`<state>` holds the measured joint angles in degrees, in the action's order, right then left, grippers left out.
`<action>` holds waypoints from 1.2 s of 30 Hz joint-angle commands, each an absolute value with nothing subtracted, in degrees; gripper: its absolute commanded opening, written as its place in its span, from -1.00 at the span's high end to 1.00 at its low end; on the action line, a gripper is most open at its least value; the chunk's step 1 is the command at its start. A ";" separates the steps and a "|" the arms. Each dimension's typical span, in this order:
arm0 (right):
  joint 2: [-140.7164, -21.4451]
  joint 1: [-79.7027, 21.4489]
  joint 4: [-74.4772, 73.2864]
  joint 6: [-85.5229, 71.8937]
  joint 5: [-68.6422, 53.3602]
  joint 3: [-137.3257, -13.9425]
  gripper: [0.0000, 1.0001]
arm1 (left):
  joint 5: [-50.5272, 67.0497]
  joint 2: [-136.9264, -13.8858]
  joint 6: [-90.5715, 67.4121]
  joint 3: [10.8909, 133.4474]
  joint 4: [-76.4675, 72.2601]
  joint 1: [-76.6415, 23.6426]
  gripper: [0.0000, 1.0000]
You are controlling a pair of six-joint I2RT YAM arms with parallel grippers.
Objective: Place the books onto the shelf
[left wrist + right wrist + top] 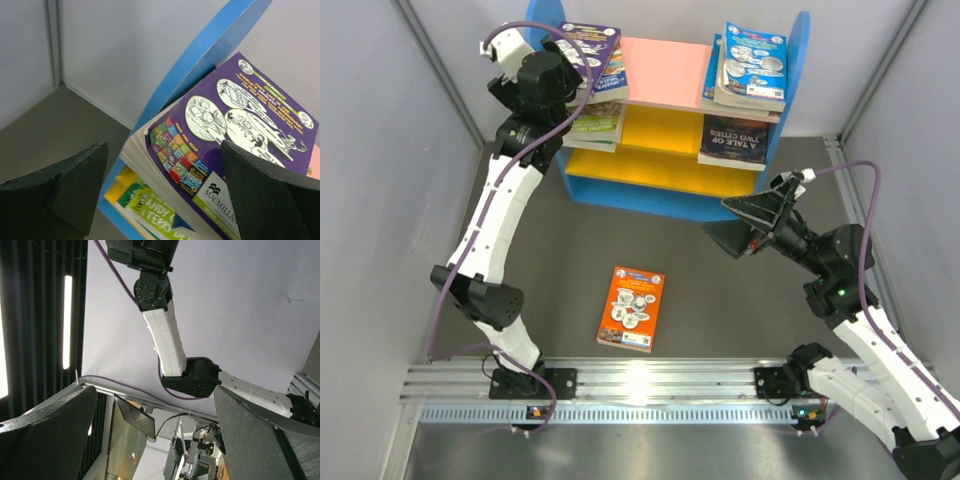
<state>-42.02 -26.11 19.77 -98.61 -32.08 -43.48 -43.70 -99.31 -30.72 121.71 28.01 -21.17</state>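
Observation:
The shelf (pixel 665 75) stands at the back, with blue side panels (pixel 200 55), a pink top board and yellow lower boards. A purple book (pixel 595 55) (pixel 235 125) lies at its top left, over a green-yellow book (pixel 595 125) (pixel 155 210) on the board below. My left gripper (pixel 575 80) (pixel 162 150) stands open around the purple book's corner, gripping nothing. Light blue cartoon books (pixel 752 65) are stacked at top right, above "A Tale of Two Cities" (pixel 735 140). An orange book (pixel 632 307) lies flat on the table. My right gripper (pixel 718 220) (pixel 155 405) is open and empty, raised in front of the shelf.
Grey walls close in the table on both sides and behind the shelf. A metal rail (pixel 640 380) carrying both arm bases runs along the near edge. The right wrist view looks up at the left arm (pixel 167 345) against the wall.

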 commanded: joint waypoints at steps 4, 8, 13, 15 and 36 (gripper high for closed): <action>-42.01 -25.49 17.40 -94.40 -33.40 -44.21 -1.00 | -43.86 -90.71 -13.64 123.49 18.04 -25.30 -0.50; -42.71 -25.49 18.19 -94.40 -33.22 -43.51 -0.97 | -44.66 -91.49 -4.40 124.01 13.27 -35.48 -0.19; -42.72 -25.58 17.49 -93.61 -33.14 -43.51 -0.93 | -32.09 -95.35 -11.86 125.33 15.20 -37.18 0.59; -41.93 -25.49 17.14 -93.43 -32.79 -43.24 -0.93 | -29.72 -98.94 -14.23 127.60 17.48 -37.35 0.87; -37.44 -23.91 14.41 -93.16 -30.94 -41.57 -0.90 | -29.36 -109.43 -21.35 127.19 21.27 -35.87 1.00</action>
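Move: The purple book lies askew on the upper left of the shelf, its middle roughly 8 cm ahead of the left hand, 6 cm to its right and 2 cm below. The Treehouse book is under it, about 8 cm ahead, 9 cm right and 4 cm down from the hand; the bare pink board is centred some 23 cm right and 8 cm ahead, 6 cm lower. From the right hand the purple book is about 38 cm ahead and 29 cm left, nearly level. The left hand backs off the front left corner of the purple book, drawing back about 8 cm and rising 10 cm while it swings right and its wide-open fingers shut completely. Still going right, some 22 cm in all, it then reaches forward again and sinks past its starting height to bring the shut fingertips to the front of the bare pink board between the two piles, the wrist turned some 35 degrees clockwise, while the empty, open right hand sinks about 2.5 cm well away from the shelf. ##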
